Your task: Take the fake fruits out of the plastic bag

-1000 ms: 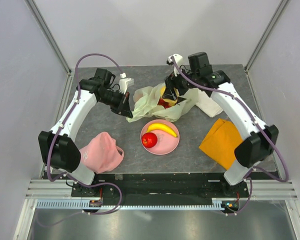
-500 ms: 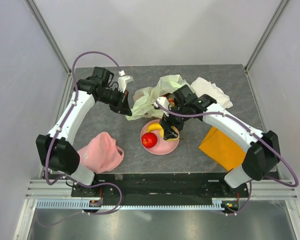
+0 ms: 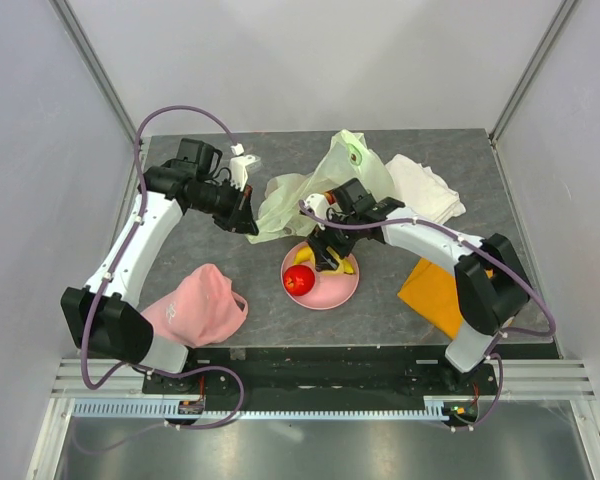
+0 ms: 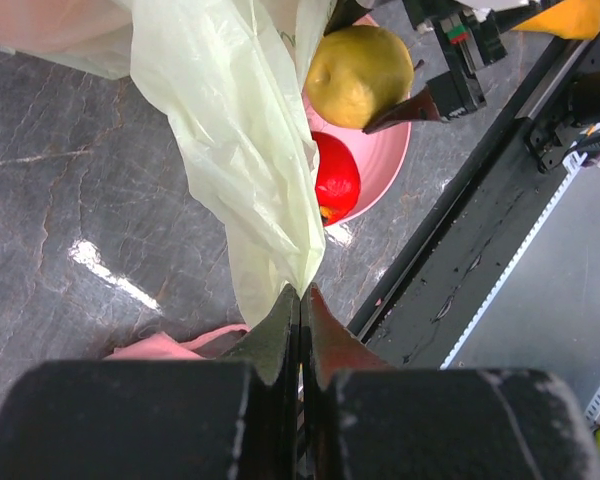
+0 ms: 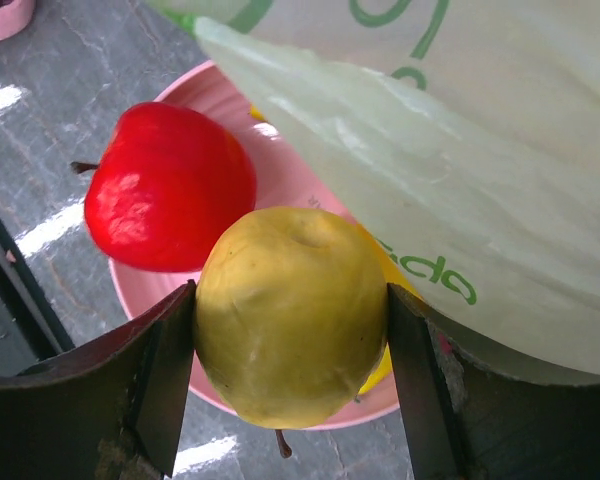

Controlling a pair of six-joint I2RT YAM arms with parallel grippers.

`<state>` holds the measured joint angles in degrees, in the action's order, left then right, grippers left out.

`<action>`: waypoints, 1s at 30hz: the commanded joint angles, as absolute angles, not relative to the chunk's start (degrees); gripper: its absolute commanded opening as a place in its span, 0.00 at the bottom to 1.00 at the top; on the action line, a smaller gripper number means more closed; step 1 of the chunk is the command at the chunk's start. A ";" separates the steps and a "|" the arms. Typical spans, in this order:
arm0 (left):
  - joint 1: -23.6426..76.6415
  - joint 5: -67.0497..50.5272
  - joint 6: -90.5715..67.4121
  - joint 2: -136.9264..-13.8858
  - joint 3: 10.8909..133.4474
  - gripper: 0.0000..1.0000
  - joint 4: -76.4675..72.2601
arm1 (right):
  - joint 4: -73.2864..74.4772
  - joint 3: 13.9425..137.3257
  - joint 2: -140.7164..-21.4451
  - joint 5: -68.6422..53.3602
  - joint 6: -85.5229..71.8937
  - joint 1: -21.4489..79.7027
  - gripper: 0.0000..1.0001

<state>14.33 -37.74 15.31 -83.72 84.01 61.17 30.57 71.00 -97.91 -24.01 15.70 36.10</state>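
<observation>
A pale yellow-green plastic bag [image 3: 290, 200] hangs crumpled behind the pink plate [image 3: 332, 293]. My left gripper [image 3: 252, 222] is shut on the bag's lower edge [image 4: 240, 130], with its tips [image 4: 302, 296] pinching the film. My right gripper [image 3: 325, 252] hovers low over the plate and is shut on a round yellow-green fruit [image 5: 292, 315], which also shows in the left wrist view [image 4: 358, 75]. A red apple [image 3: 298, 280] lies on the plate [image 5: 230, 100] beside it. The banana [image 3: 342, 266] is mostly hidden under the gripper.
A pink cap-like cloth [image 3: 200, 305] lies at the near left. An orange cloth [image 3: 435, 285] is at the near right and a white folded cloth [image 3: 425, 190] behind it. The table's near edge and black rail [image 4: 480, 230] run close by the plate.
My right arm came out of the bag and swung down over the plate, carrying the yellow-green fruit. The bag's right side rose and shifted back. The left gripper kept its pinch.
</observation>
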 commanded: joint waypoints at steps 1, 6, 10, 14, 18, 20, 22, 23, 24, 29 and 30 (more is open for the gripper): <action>14.06 -36.65 16.96 -82.62 83.50 0.01 60.73 | 26.46 72.42 -100.46 -23.47 14.50 36.04 0.65; 14.06 -36.30 17.14 -83.05 83.76 0.02 60.82 | 26.37 72.86 -102.56 -23.73 14.24 35.95 0.66; 14.06 -36.30 17.14 -83.50 83.94 0.01 60.82 | 25.93 73.12 -103.71 -23.12 13.98 36.03 0.70; 14.06 -36.74 17.14 -84.20 84.11 0.01 60.82 | 25.49 73.30 -103.89 -22.41 13.27 36.04 0.82; 14.06 -37.26 17.05 -84.46 84.37 0.01 60.82 | 25.40 73.39 -102.40 -21.45 12.13 35.95 0.98; 14.06 -37.62 17.05 -84.55 84.38 0.01 60.82 | 25.66 73.30 -101.17 -21.10 12.13 35.95 0.98; 14.06 -37.97 17.05 -84.46 84.29 0.02 60.82 | 27.32 73.56 -99.32 -20.83 12.39 36.03 0.98; 14.06 -38.14 17.05 -84.55 84.20 0.02 60.82 | 28.12 73.83 -98.71 -20.66 12.91 36.04 0.98; 14.06 -38.23 17.05 -84.46 84.20 0.02 60.82 | 29.26 74.52 -97.48 -19.87 13.27 35.95 0.98; 14.06 -39.28 16.61 -83.67 84.29 0.02 60.82 | 40.68 81.63 -91.87 -19.16 18.00 35.86 0.98; 14.06 -39.72 16.52 -83.15 84.11 0.02 60.82 | 44.00 83.13 -90.98 -20.12 18.45 35.77 0.98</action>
<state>14.33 -36.69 15.31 -84.47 83.59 61.19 34.70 75.29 -98.15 -19.88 14.68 36.10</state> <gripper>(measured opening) 0.023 0.982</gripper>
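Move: The yellow fruit is already between the right fingers, over the pink plate, whose middle lies about 3 cm left, 1 cm ahead and 6 cm below the hand. The red apple on the plate is some 7 cm left, 1 cm back and 4 cm lower; the banana's middle is about 5 cm ahead, 1 cm left and 5 cm lower. From the left hand, the plate's middle is roughly 14 cm right, 2 cm ahead and 19 cm below. The yellow fruit goes down about 3 cm, still pinched in the right hand, into the free part of the plate beside the red apple and on the near side of the banana. There the fingers spread wide and let go of it, and the hand lifts some 4 cm clear, quickening at the end. The left hand keeps its pinch on the bag, almost still. ##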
